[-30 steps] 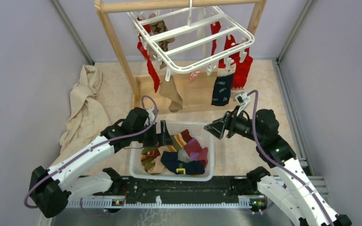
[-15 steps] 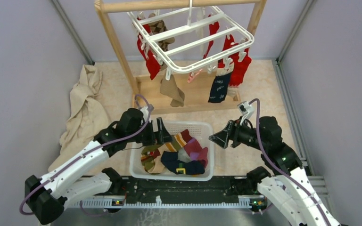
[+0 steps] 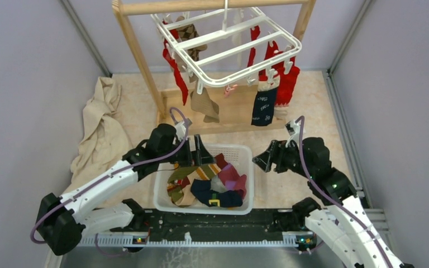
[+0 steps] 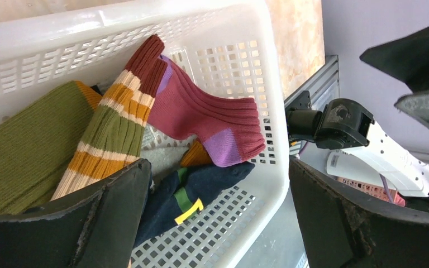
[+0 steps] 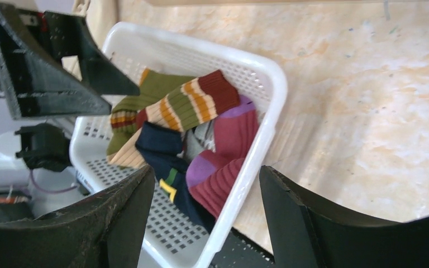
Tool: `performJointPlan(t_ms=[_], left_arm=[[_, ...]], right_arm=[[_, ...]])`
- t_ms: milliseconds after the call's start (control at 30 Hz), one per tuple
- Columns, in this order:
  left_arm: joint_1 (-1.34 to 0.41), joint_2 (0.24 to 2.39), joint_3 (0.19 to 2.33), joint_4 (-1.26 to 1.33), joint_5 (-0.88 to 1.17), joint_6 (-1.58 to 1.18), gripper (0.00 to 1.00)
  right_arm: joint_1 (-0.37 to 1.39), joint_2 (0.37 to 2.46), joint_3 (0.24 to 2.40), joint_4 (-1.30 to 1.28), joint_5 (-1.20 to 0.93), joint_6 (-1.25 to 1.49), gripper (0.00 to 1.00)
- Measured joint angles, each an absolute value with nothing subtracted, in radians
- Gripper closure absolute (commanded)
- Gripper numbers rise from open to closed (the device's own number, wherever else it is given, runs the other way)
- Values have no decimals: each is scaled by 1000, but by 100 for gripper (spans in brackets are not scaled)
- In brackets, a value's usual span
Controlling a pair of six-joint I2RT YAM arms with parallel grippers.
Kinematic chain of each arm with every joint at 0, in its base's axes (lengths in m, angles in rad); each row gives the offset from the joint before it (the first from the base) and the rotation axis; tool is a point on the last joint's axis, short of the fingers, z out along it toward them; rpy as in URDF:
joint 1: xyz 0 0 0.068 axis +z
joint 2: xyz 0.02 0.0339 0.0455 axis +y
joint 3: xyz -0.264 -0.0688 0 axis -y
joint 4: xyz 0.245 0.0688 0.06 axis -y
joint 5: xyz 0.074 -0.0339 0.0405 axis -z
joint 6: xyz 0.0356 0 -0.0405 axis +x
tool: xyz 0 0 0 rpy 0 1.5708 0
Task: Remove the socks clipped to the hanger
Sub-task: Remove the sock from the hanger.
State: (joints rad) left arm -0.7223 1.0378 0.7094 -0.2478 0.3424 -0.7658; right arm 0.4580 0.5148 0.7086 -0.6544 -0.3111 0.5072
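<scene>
The white slatted hanger (image 3: 229,47) hangs from the wooden frame at the top of the overhead view. Clipped under it are red socks (image 3: 284,78), a navy sock (image 3: 263,106), a tan sock (image 3: 205,105) and a brown argyle sock (image 3: 189,34). My left gripper (image 3: 204,156) (image 4: 218,167) is open and empty, hovering over the back of the white basket (image 3: 162,192). My right gripper (image 3: 260,159) (image 5: 206,170) is open and empty beside the basket's right rim (image 5: 268,128). Both grippers are well below the hanging socks.
The basket (image 4: 145,17) holds several loose socks: maroon-purple (image 4: 212,120), olive-striped (image 4: 117,120), navy (image 4: 195,187). A beige cloth (image 3: 98,134) lies crumpled at the left. The wooden frame (image 3: 139,56) and its base board stand behind the basket. Grey walls close both sides.
My left gripper has shifted right, further over the basket. My right gripper has drawn back and lower, beside the basket. The hanger and its socks have swayed a little.
</scene>
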Motion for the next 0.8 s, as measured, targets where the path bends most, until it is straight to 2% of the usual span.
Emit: performJointPlan(t_ms=[433,800], left_arm=[[-722,1065,710,-236,448,-682,1],[-722,1034,725,-293,474,-668,1]], right_arm=[[410,682,768,-437,-150,535,30],[110,691,820,-295,-160,546,31]])
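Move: The navy Santa sock, still clipped to the hanger, hangs about 17 cm ahead of the open right hand, straight ahead and some 12 cm higher. The red sock hangs about 8 cm to the right of it and 5 cm farther out; the tan sock hangs some 20 cm to its left, about level with it. The basket is about 21 cm left of the right hand, level with it and 17 cm lower. From the left hand the navy sock is some 15 cm ahead, 22 cm right and 16 cm up. The empty right hand heads for the navy Santa sock and touches nothing yet: it goes about 12 cm forward, climbing more steeply as it goes, then swings to the right so as to come up beside the sock's toe. Meanwhile it turns some 30 degrees clockwise, tips its fingers upward and keeps them open. The open left hand drifts about 2 cm back over the basket, turning slightly clockwise. ##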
